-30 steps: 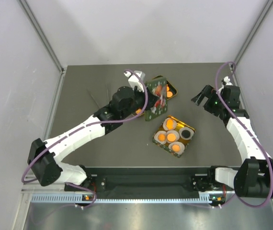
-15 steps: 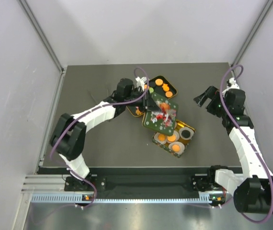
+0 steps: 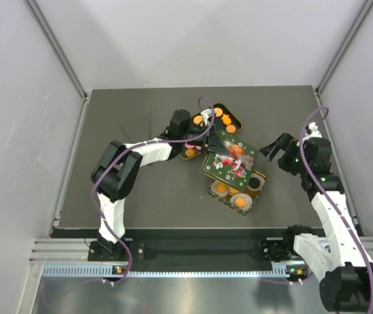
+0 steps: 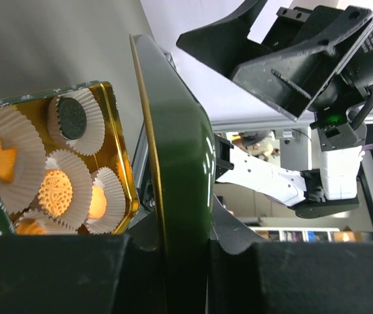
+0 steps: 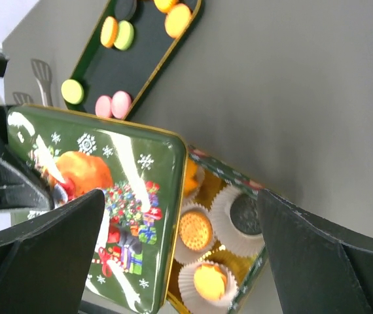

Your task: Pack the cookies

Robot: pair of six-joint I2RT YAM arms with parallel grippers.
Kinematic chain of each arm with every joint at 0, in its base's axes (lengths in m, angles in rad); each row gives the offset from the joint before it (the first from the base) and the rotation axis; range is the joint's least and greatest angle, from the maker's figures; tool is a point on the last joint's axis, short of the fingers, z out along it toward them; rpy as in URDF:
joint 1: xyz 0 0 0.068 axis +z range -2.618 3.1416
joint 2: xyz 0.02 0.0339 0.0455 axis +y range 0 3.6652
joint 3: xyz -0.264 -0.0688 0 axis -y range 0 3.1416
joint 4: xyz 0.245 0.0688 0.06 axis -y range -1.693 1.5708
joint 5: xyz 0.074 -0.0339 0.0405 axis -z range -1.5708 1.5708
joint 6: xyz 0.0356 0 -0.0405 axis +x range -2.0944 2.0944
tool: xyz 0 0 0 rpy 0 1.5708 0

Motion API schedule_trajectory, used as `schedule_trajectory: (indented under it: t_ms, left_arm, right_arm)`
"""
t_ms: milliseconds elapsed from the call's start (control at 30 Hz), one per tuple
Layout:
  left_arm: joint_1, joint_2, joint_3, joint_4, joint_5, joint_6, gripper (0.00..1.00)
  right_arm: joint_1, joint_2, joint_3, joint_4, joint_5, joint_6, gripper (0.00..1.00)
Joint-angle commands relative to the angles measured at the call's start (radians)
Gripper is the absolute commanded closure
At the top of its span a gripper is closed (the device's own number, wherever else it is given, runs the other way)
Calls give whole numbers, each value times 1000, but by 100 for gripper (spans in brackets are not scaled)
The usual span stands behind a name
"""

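Note:
Loose cookies (image 3: 218, 112), small orange, pink and green discs, lie on a dark gold-rimmed tray (image 3: 237, 120) at the back; the right wrist view shows these cookies (image 5: 177, 19) on the tray (image 5: 141, 59). A gold tin (image 3: 260, 190) holds more in white paper cups (image 5: 203, 229). My left gripper (image 3: 211, 145) is shut on the edge of a green Christmas lid (image 3: 232, 159), which hangs tilted over the tin's back part. In the left wrist view the lid (image 4: 180, 163) stands edge-on between the jaws of the left gripper (image 4: 186, 239). My right gripper (image 3: 275, 147) stands open right of the tin, holding nothing.
Thin metal utensils (image 3: 148, 124) lie on the dark table (image 3: 127, 196) left of the tray. Grey walls enclose the table on three sides. The left arm stretches across the middle toward the tray.
The left arm has carried the lid from upright beside the tray down and to the right, over the tin. The right arm has shifted slightly nearer, still open.

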Motion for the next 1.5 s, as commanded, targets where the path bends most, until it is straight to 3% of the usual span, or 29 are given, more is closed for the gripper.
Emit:
schedule_trajectory:
  t_ms: [0, 633, 933, 1467]
  left_arm:
    - [-28, 35, 60, 148, 66, -57, 95]
    - [-89, 169, 65, 280, 124, -137, 88]
    - [-104, 221, 60, 389, 135, -211, 87]
    - [-114, 279, 69, 401, 138, -214, 83]
  right_arm:
    - [8, -61, -21, -29, 12, 25, 0]
    - [40, -230, -164, -132, -17, 82, 0]
    - [63, -236, -234, -92, -18, 111, 0]
    - [85, -202, -322, 46, -54, 164, 0]
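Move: My left hand already holds the green lid by its left edge; the open cookie tin it must go on sits about 8 cm back, 7 cm right and 15 cm below. The cookie tray lies some 14 cm ahead, 6 cm left and 18 cm below that hand. From my empty right hand the tin is about 12 cm left, 6 cm back and 14 cm below, and the lid's middle about 14 cm left, 3 cm back and nearly level. Keeping my grip, I lower the lid with my left hand about 6 or 7 cm towards the tin while easing it some 4 cm back and 4 cm right, turning it roughly 10 degrees clockwise. My right hand, fingers wide open, sinks about 9 cm and draws back 7 cm, then edges left close to the lid's right side, its fingers tipping farther down. ##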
